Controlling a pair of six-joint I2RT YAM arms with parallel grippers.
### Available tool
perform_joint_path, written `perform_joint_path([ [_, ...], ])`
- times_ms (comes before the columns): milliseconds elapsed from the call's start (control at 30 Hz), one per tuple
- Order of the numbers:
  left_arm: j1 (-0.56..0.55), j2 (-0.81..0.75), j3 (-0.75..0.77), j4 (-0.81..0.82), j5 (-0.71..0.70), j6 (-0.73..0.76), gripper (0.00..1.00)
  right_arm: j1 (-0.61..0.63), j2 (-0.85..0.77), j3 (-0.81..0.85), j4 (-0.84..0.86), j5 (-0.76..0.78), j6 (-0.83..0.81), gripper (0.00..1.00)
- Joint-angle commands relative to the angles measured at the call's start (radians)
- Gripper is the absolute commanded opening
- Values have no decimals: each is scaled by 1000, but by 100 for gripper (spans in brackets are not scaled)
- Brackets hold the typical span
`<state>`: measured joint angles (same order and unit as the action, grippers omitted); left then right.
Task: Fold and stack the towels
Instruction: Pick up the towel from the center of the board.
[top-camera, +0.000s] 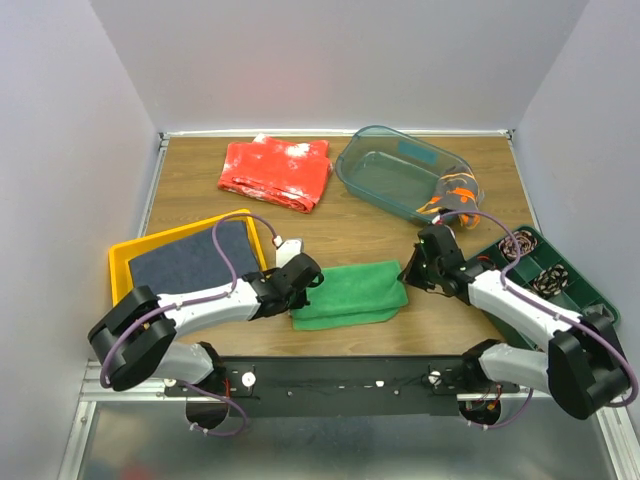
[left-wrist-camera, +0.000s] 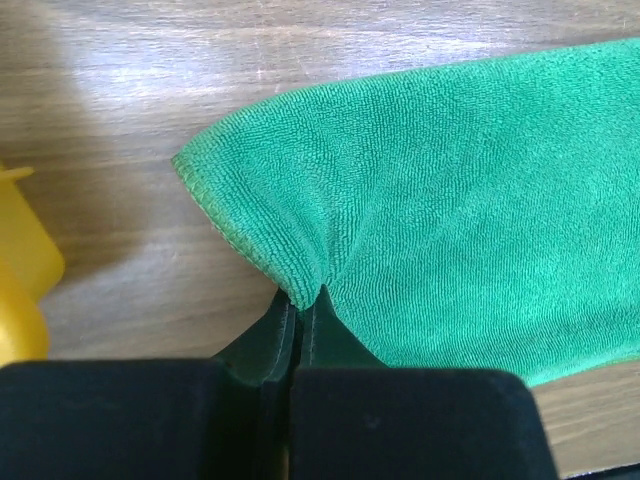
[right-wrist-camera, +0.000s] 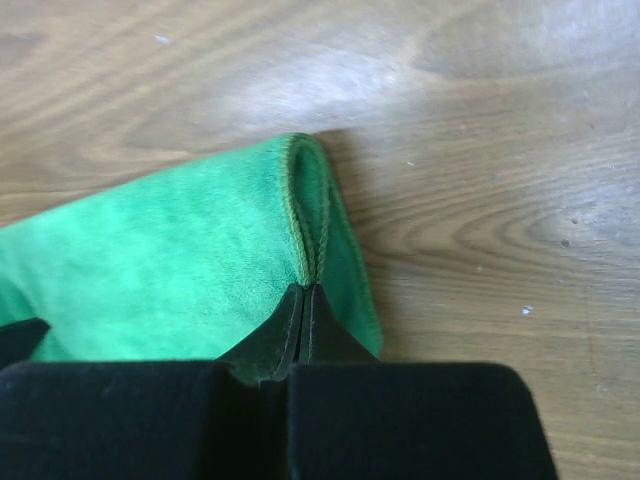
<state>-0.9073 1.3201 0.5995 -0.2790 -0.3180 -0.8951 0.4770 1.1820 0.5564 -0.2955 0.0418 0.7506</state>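
Observation:
A bright green towel (top-camera: 352, 292) lies folded on the wooden table between both arms. My left gripper (top-camera: 312, 284) is shut on its left edge; in the left wrist view the jaws (left-wrist-camera: 305, 298) pinch a pucker of the green towel (left-wrist-camera: 450, 220). My right gripper (top-camera: 408, 272) is shut on the right end; the right wrist view shows its tips (right-wrist-camera: 305, 290) clamping the doubled hem of the green towel (right-wrist-camera: 180, 260). A dark navy towel (top-camera: 195, 260) lies flat in the yellow tray (top-camera: 120, 268). A dark grey towel with orange markings (top-camera: 452, 192) hangs in the clear tub (top-camera: 400, 170).
A red white-speckled cloth (top-camera: 275, 172) lies at the back of the table. A dark green tray (top-camera: 585, 290) holding small dark items sits at the right edge. The yellow tray's corner (left-wrist-camera: 20, 270) is close to the left of my left gripper.

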Motion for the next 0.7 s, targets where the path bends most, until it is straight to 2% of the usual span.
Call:
perform_joint_path([
  [0, -24, -48, 69, -160, -107, -34, 0, 5, -61, 65, -70, 38, -16, 1],
  [233, -25, -73, 117, -207, -118, -15, 0, 5, -22, 51, -45, 30, -19, 1],
  [300, -25, -62, 117, -215, -121, -11, 0, 6, 5, 40, -30, 23, -17, 17],
  [500, -25, -47, 89, -197, -108, -8, 0, 6, 65, 5, -1, -28, -5, 49],
  [567, -25, -39, 85, -187, -105, -7, 0, 9, 56, -21, 9, -34, 7, 57],
  [667, -25, -29, 80, -174, -99, -5, 0, 24, 48, -42, 45, -37, 9, 63],
])
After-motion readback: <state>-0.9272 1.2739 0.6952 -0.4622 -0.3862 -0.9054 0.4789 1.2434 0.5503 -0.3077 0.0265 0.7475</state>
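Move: The green towel lies folded between both hands, each seemingly pinching one of its ends. Its middle is about 10 cm right and 2 cm ahead of the left hand, and about 11 cm left and 4 cm back of the right hand. The yellow tray's middle is some 24 cm left and 6 cm ahead of the left hand; the clear green basket stands 21 cm straight ahead of the right hand, and the grey-orange towel 17 cm ahead and 11 cm right. The left hand, still shut on the green towel's left end, rises about 3 cm and stays near that height, sinking a little and easing roughly 1 cm left late on. The right hand first lifts about 3 cm and 1 cm forward from the towel's right end, then turns back down about 5 cm and some 2 cm back while its fingers open past half, letting go of the edge and ending low with one finger over the towel and the other over bare board. ##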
